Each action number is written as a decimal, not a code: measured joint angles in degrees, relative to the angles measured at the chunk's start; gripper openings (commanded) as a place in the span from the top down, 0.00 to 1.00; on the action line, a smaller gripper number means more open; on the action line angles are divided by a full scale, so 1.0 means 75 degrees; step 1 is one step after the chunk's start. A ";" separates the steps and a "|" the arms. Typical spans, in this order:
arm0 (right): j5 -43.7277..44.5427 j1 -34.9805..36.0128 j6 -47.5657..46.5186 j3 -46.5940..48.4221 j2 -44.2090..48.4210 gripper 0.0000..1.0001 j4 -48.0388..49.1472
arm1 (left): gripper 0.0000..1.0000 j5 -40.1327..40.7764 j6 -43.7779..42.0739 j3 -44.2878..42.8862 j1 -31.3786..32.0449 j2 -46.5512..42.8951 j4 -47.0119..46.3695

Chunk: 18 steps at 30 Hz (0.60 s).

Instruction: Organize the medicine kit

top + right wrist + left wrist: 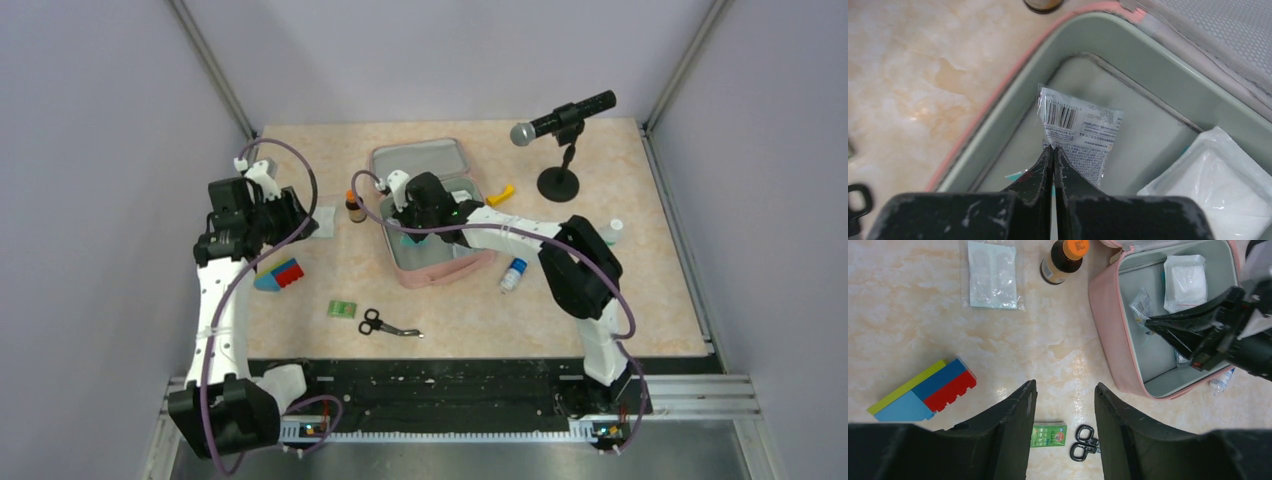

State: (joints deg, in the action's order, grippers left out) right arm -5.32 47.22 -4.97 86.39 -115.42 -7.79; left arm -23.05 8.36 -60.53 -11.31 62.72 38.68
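The medicine kit [440,275] lies open at the table's middle, a pink case [1108,340] with grey-green lining [998,120]. My right gripper [405,236] reaches into it, seen from the side in the left wrist view [1148,324]. Its jaws [1053,148] are shut on the corner of a printed sachet [1080,130] with a barcode, which stands up off the case floor [1140,304]. A white gauze pack [1208,185] lies deeper in the case [1185,282]. My left gripper [1064,385] hovers open and empty over the table, left of the kit [285,215].
Left of the kit are a brown bottle with an orange cap [354,208], a clear plaster packet [992,275] and coloured blocks [280,274]. A green box [1048,434] and scissors [385,324] lie near the front. A small bottle [513,274], a yellow item [500,194] and a microphone stand [562,130] are right.
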 measured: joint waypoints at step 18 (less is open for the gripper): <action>0.1559 -0.0224 -0.1064 0.0099 -0.0883 0.94 0.0326 | 0.48 -0.0157 -0.0020 0.0128 -0.0175 -0.0536 0.0038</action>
State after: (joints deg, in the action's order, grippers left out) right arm 6.37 45.54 -12.95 87.13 -122.04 -5.34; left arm -24.23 8.21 -59.57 -12.62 58.70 38.96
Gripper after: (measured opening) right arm 0.012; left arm 0.515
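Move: My right hand, still gripping the printed sachet inside the box's left side, is taking it to the bare floor left of the white gauze packet. That spot is about 6 cm ahead, 4 cm right and 8 cm down. The gauze packet is some 10 cm ahead and 11 cm right, the brown bottle 8 cm ahead and 11 cm left. From my left hand the spot lies roughly 13 cm ahead, 19 cm right and 19 cm below. I lower the pinched sachet deeper into the box with my right hand, sinking about 5 cm while carrying it about 5 cm forward and 3 or 4 cm right, up to the gauze packet's left side. My fingers stay shut on it and swing some 15 degrees clockwise, tipping slightly steeper. ##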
